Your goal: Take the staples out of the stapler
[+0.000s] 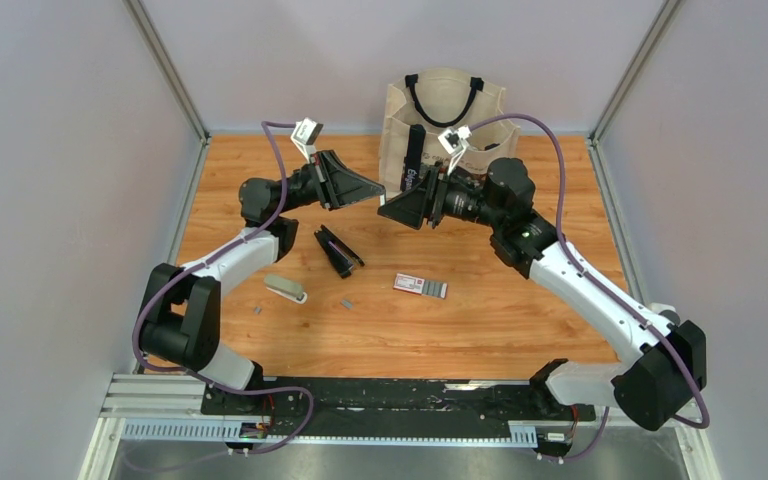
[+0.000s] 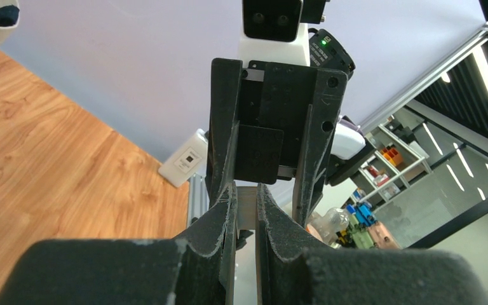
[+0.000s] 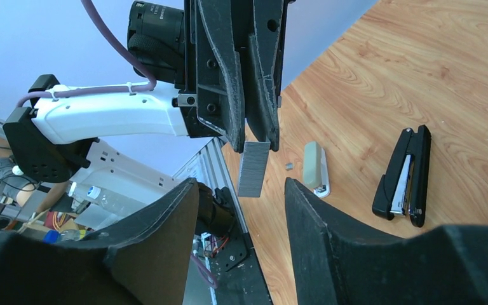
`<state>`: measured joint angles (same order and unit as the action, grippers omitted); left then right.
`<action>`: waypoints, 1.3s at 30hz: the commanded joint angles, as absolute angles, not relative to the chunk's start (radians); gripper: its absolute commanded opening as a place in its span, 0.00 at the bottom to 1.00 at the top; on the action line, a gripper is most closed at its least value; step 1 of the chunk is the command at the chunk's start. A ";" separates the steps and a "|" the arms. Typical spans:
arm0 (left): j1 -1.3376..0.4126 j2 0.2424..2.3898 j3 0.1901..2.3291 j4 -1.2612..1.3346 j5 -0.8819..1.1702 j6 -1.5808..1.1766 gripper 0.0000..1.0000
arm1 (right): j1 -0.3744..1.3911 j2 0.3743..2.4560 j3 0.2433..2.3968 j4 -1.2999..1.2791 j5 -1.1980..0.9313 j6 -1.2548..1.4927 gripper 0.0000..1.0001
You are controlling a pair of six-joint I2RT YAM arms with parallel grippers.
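Note:
My left gripper [image 1: 376, 192] is shut on the staples [image 3: 254, 168], a grey strip hanging from its fingertips [image 3: 262, 127] in mid-air. In the left wrist view the strip [image 2: 247, 206] shows pinched in my left gripper [image 2: 246, 189]. My right gripper [image 1: 386, 210] faces it tip to tip, open, and its jaws [image 3: 240, 187] stand on either side of the strip's free end without touching it. The black stapler [image 1: 338, 250] lies opened on the table below and also shows in the right wrist view [image 3: 403, 175].
A small beige stapler [image 1: 286, 289] lies left of the black one. A staple box [image 1: 420, 286] lies mid-table. Loose staple bits [image 1: 346, 302] lie near it. A canvas tote bag [image 1: 445, 110] stands at the back. Grey walls bound the table.

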<state>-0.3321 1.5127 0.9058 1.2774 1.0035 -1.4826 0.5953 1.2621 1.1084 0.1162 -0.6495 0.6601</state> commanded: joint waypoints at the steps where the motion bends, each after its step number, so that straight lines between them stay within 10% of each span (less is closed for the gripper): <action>1: -0.334 1.477 0.911 1.390 0.997 -1.482 0.10 | 0.604 1.269 1.155 0.179 -0.650 0.670 0.50; 20: -0.336 1.496 0.916 1.391 1.009 -1.480 0.13 | 0.615 1.279 1.143 0.206 -0.644 0.680 0.11; 23: -0.336 1.496 0.919 1.391 1.015 -1.470 0.26 | 0.615 1.270 1.141 0.175 -0.634 0.664 0.10; 26: -0.334 1.497 0.928 1.388 1.009 -1.463 0.76 | 0.614 1.240 1.141 0.069 -0.594 0.609 0.08; 31: -0.333 1.497 0.953 1.353 1.023 -1.384 0.77 | 0.611 1.161 1.102 -0.173 -0.508 0.503 0.07; 39: -0.425 1.429 1.227 -0.197 0.797 -0.199 0.79 | 0.577 0.987 0.985 -0.373 -0.367 0.454 0.07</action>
<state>-0.3565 1.4372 0.9863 0.7288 0.9737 -0.9287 0.5930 1.0691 1.0103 -0.2405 -0.4702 0.5095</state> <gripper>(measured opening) 0.782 0.165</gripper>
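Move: The left fingers still pinch the staple strip, its free part sticking back about 1 cm from that hand. It already stands between the right hand's open fingers, about 1 cm ahead and 1 cm left of that hand's centre. Far below the right hand, some 33 cm, the black stapler lies about 10 cm ahead and 10 left, the staple box 2 ahead and 6 right, and the loose staples 1 back and 8 left. The right fingers close on the strip's free part after easing less than 1 cm left, and pinch it while the left hand holds it steady. The left fingers then open wide; the right hand carries the strip down and to its right, about 5 cm each, and slightly back, fingertips tipping some 15 degrees down. The empty left hand starts forward and down about 3 cm. ##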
